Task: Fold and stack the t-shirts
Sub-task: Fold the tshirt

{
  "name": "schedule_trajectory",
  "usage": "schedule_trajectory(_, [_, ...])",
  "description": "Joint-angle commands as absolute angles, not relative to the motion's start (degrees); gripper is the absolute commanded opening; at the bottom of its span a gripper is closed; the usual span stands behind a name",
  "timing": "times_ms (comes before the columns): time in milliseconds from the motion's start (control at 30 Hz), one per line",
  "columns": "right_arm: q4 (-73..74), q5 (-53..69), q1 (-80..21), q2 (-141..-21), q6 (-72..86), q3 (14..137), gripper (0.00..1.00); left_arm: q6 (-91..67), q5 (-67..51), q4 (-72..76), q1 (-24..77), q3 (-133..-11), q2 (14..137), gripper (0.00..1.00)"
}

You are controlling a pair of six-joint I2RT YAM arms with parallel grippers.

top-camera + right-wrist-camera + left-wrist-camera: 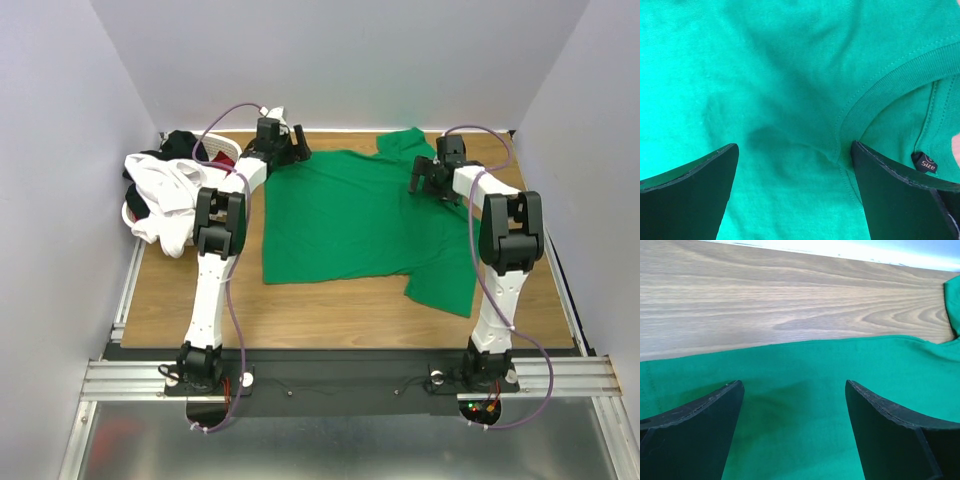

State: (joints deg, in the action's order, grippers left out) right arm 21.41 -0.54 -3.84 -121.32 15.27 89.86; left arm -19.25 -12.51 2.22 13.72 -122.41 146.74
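Observation:
The bright green t-shirt (345, 215) lies spread flat across the middle of the table, one sleeve toward the near right. My left gripper (292, 150) hangs open over its far left edge; in the left wrist view its fingers (700, 415) straddle flat green cloth (805, 405) just inside the hem. My right gripper (425, 183) is open over the neck area; in the right wrist view the ribbed collar (890, 75) and a black size label (926, 162) lie by its right finger (890, 185). A white t-shirt (165, 195), a black one (180, 143) and a bit of red (224, 155) are piled at the far left.
The pile at the far left sits in and over a white basket (128, 213). Bare wooden table (790, 300) runs beyond the green shirt's far edge. White walls close in the left, right and far sides. Aluminium rails (330, 375) cross the near edge by the arm bases.

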Motion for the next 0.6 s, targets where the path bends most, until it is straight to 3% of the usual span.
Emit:
schedule_trajectory(0, [21.5,5.2,-4.5,-122.4,15.8,92.1,1.0,-17.8,-10.7,3.4,14.2,-121.3,139.9,0.94])
schedule_trajectory(133, [19.9,5.2,-4.5,-115.8,14.8,89.6,1.0,-16.9,-1.5,9.0,16.1,-107.8,124.9,0.94])
schedule_trajectory(267, [17.0,4.1,-4.5,-106.0,15.3,83.3,1.0,-19.9,15.3,14.7,19.5,-81.7,102.6,0.95])
schedule_trajectory(400, [15.4,3.3,-4.5,-97.6,15.9,76.0,1.0,-23.7,33.4,20.2,26.2,-61.0,88.4,0.97])
schedule_trajectory(567, [14.4,1.6,-4.5,-89.7,16.4,67.7,1.0,-35.0,35.1,18.6,30.7,-43.1,80.0,0.98])
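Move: The green t-shirt lies spread out beneath both hands. From my left hand its middle is about 20 cm back and 20 cm right, 4 cm down; its far-left corner is some 4 cm ahead and 8 cm left, and the basket about 13 cm back, 27 cm left. From my right hand the shirt's middle lies roughly 10 cm back, 20 cm left, 2 cm below; the collar is level, 6 cm right, and the far sleeve 17 cm ahead, 6 cm left. I back both open hands off the spread t-shirt after a short leftward drift low over the cloth. My left hand sweeps back some 24 cm while climbing about 19 cm, away from the far edge, turning counter-clockwise and tipping its fingers up; my right rises about 13 cm and draws back 6 cm from beside the collar, its fingers tipping up too. ##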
